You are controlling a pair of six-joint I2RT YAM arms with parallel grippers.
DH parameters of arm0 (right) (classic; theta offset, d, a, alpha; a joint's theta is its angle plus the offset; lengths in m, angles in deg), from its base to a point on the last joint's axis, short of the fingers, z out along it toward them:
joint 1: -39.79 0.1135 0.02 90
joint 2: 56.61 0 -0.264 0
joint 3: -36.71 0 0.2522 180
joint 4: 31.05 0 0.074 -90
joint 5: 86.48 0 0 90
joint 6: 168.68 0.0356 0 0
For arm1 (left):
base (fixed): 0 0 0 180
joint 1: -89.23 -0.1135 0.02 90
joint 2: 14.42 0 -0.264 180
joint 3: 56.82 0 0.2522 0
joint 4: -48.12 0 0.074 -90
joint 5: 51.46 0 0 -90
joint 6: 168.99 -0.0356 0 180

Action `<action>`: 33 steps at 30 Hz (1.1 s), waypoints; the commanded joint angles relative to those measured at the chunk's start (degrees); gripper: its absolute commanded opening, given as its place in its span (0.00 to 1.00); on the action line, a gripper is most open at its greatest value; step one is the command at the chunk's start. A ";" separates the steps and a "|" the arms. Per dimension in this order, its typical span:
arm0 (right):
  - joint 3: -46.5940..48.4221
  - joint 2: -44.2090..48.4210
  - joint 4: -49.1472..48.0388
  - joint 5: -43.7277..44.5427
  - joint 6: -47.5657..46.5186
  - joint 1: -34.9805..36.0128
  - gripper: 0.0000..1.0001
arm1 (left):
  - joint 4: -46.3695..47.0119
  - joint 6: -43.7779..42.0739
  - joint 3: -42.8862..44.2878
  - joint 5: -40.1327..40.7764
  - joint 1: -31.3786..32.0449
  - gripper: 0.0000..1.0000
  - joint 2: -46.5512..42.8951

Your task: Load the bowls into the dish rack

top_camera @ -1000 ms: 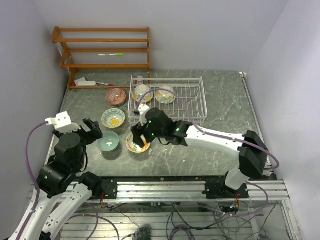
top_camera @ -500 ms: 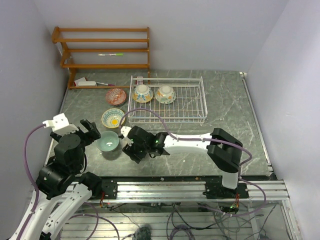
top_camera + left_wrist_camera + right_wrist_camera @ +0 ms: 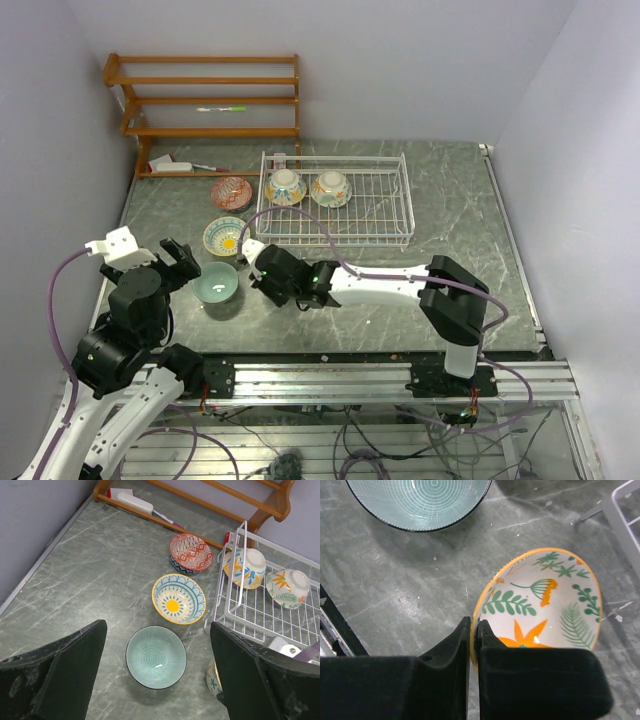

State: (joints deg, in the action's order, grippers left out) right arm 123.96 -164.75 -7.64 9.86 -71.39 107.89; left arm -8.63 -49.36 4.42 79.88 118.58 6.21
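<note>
In the right wrist view, my right gripper (image 3: 474, 625) is shut on the near rim of the orange floral bowl (image 3: 545, 597), one finger inside and one outside. That bowl rests on the table in front of the dish rack's left end; in the top view the right gripper (image 3: 262, 275) covers it. Two bowls (image 3: 286, 186) (image 3: 331, 188) lie in the rack's far left part. The teal bowl (image 3: 156, 656) sits on the table below my open left gripper (image 3: 157, 625), which holds nothing. Beyond it stand the yellow-blue bowl (image 3: 179, 598) and the reddish bowl (image 3: 190, 553).
A brown wooden slatted shelf (image 3: 210, 100) stands against the back wall, with a white object (image 3: 172, 165) on its lowest board. The right arm's cable loops over the rack's front left corner (image 3: 262, 225). The walls close in on the left and right.
The right arm dropped from above the rack's front to the orange floral bowl and its jaws closed on the rim. The left arm barely moved.
</note>
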 commanded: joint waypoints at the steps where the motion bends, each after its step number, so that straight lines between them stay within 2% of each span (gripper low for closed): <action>1: -1.82 3.99 -1.04 -1.78 3.33 -0.14 0.00 | 0.05 0.78 1.73 1.61 -0.43 0.95 0.23; 12: -6.73 23.49 -8.61 -26.53 11.73 -9.46 0.00 | 0.27 0.72 1.64 1.41 -0.49 0.95 -0.25; 17: -8.03 28.90 -12.48 -30.29 16.04 -19.02 0.00 | 0.25 0.70 1.60 1.19 -0.43 0.95 -0.04; 23: -11.77 29.72 -22.86 -32.83 25.21 -31.12 0.00 | 0.23 0.77 1.55 1.02 -0.43 0.95 -0.23; 33: -20.10 24.26 -41.82 -36.24 39.27 -45.30 0.00 | 0.35 0.52 1.51 0.67 -0.43 0.95 0.37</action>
State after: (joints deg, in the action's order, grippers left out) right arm 107.20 -139.48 -34.96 -23.45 -40.29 67.10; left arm -8.67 -49.36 4.42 79.86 118.58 6.21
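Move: The right hand already pinches the rim of the orange-flowered bowl, whose middle is about 5 cm ahead and 1 cm left. It is bound for the free stretch of dish rack, some 25 cm ahead and 26 cm right, near hand height; the second racked bowl is about 25 cm ahead and 14 cm right. The green bowl lies 4 cm ahead, 14 cm left, and the yellow-centred bowl 15 cm ahead, 11 cm left. From the left hand that free stretch is roughly 25 cm ahead, 48 cm right, 19 cm lower. Keeping its pinch on the rim, the right hand lifts the orange-flowered bowl about 22 cm clear of the table, drawing back a touch at first, then swings forward and to the right, away from the green bowl and over the near part of the dish rack, some 15 cm each way in all, sinking a few centimetres at the end. All the while the wrist rolls its left side up, and later turns clockwise as well, some 50 degrees in all, swinging the fingers from slanting down to pointing more nearly level leftward across the rack. ##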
